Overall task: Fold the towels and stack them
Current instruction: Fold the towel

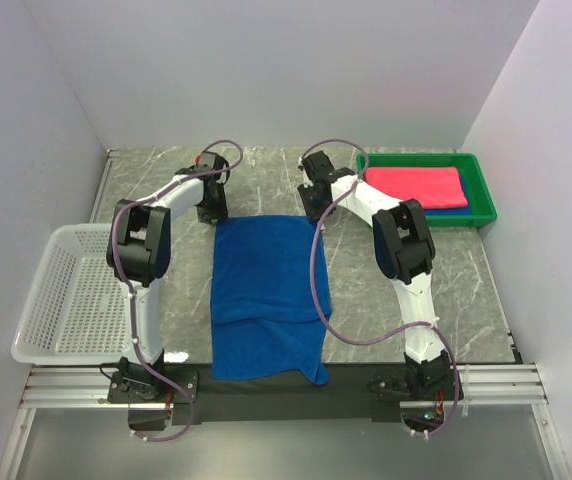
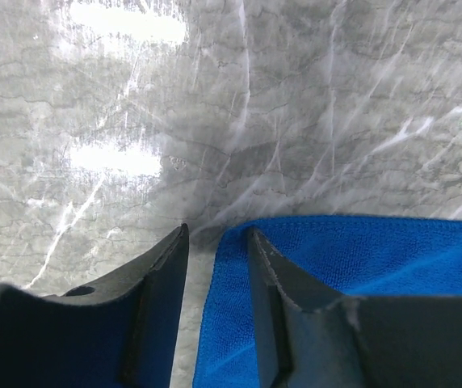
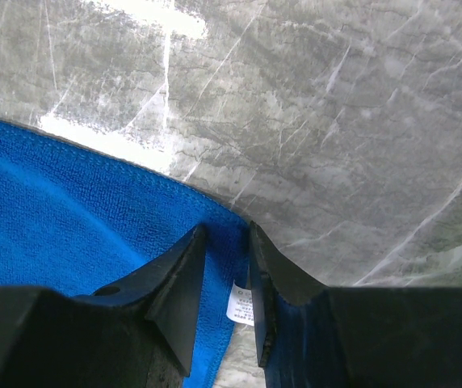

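A royal blue towel lies spread in the middle of the table, its near end doubled over and hanging at the front edge. My left gripper is down at its far left corner. In the left wrist view the left gripper stands open, one finger on the bare table, the other on the towel, with the hem between them. My right gripper is at the far right corner. The right wrist view shows the right gripper still part open at the towel by its white label. A pink-red towel lies folded on another blue towel.
The green tray holding the two folded towels stands at the back right. A white lattice basket sits at the left edge. The table is grey marble-patterned, with white walls close on both sides and behind.
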Controlling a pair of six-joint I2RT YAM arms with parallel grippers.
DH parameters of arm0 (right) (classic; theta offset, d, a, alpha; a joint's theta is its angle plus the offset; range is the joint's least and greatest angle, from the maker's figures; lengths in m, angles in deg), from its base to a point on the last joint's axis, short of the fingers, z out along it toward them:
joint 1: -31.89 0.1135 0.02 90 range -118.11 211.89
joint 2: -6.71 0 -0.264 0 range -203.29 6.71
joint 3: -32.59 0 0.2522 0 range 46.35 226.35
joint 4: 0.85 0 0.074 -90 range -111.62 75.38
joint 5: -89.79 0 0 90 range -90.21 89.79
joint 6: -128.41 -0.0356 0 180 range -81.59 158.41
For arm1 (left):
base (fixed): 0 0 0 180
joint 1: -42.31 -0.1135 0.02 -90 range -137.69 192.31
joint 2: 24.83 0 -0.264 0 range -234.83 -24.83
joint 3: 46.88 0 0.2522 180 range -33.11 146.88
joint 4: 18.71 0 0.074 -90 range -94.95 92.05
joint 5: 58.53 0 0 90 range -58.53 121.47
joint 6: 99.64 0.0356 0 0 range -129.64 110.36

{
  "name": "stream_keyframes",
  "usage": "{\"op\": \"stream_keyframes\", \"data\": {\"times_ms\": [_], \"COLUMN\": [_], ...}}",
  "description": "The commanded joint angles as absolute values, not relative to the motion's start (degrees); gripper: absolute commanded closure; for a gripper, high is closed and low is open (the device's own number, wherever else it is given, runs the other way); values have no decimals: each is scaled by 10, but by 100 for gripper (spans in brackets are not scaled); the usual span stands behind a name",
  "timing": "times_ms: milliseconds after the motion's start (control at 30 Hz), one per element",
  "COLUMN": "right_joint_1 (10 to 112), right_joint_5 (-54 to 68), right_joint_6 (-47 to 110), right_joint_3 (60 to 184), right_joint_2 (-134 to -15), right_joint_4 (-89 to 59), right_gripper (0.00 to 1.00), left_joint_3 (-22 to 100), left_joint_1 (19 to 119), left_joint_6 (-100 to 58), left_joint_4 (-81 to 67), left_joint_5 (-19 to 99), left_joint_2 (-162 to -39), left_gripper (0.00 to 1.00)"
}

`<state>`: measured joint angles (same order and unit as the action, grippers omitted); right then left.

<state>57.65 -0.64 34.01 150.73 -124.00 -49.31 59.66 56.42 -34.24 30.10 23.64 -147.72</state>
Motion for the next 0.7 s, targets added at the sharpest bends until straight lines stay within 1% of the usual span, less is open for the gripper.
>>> {"op": "stream_keyframes", "data": {"times_ms": [0, 100, 133, 233, 267, 300, 400, 433, 467, 500, 533, 567, 600, 667], "right_joint_1": [581, 580, 580, 580, 580, 580, 582, 581, 580, 580, 579, 580, 579, 578], "right_joint_5": [-11, -11, -9, -9, -8, -9, -9, -9, -7, -6, -5, -7, -9, -17], "right_joint_6": [343, 342, 342, 343, 342, 343, 343, 342, 341, 341, 342, 344, 345, 348], "right_joint_3": [1476, 1468, 1467, 1462, 1460, 1458, 1459, 1460, 1459, 1461, 1465, 1467, 1472, 1476], "right_joint_2": [-1239, -1235, -1234, -1231, -1229, -1228, -1230, -1230, -1229, -1229, -1230, -1232, -1231, -1224], "right_joint_4": [-521, -519, -518, -515, -514, -514, -514, -514, -512, -512, -514, -517, -517, -511], "right_gripper": [65, 65, 65, 65, 65, 65, 67, 70, 79, 84, 92, 97, 100, 100], "left_joint_3": [563, 550, 550, 551, 552, 555, 557, 562, 563, 564, 564, 564, 565, 568], "left_joint_1": [580, 586, 587, 592, 592, 592, 592, 592, 592, 592, 592, 592, 592, 591], "left_joint_6": [-338, -342, -343, -344, -345, -344, -343, -342, -342, -343, -342, -342, -340, -337], "left_joint_4": [323, 324, 325, 327, 328, 329, 333, 335, 337, 338, 339, 338, 338, 335], "left_joint_5": [250, 249, 248, 246, 246, 246, 237, 231, 227, 223, 219, 215, 208, 193], "left_joint_2": [-1502, -1501, -1502, -1509, -1512, -1514, -1517, -1518, -1517, -1517, -1511, -1508, -1504, -1489], "left_gripper": [60, 64, 68, 75, 79, 87, 98, 99, 99, 99, 99, 99, 99, 99]}}
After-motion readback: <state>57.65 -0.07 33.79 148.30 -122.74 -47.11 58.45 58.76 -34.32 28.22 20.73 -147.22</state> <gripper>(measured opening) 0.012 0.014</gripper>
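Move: The blue towel's far left corner lies about 1 cm to the left hand's right, level with it and barely below; its far right corner sits right at the right hand's fingertips. The white basket is roughly 28 cm left of the left hand and 17 cm back. The green tray is some 24 cm right of the right hand and 7 cm farther out. Left slides about 1 cm right and shuts on the blue towel's far left corner; right, staying, pinches the other. ##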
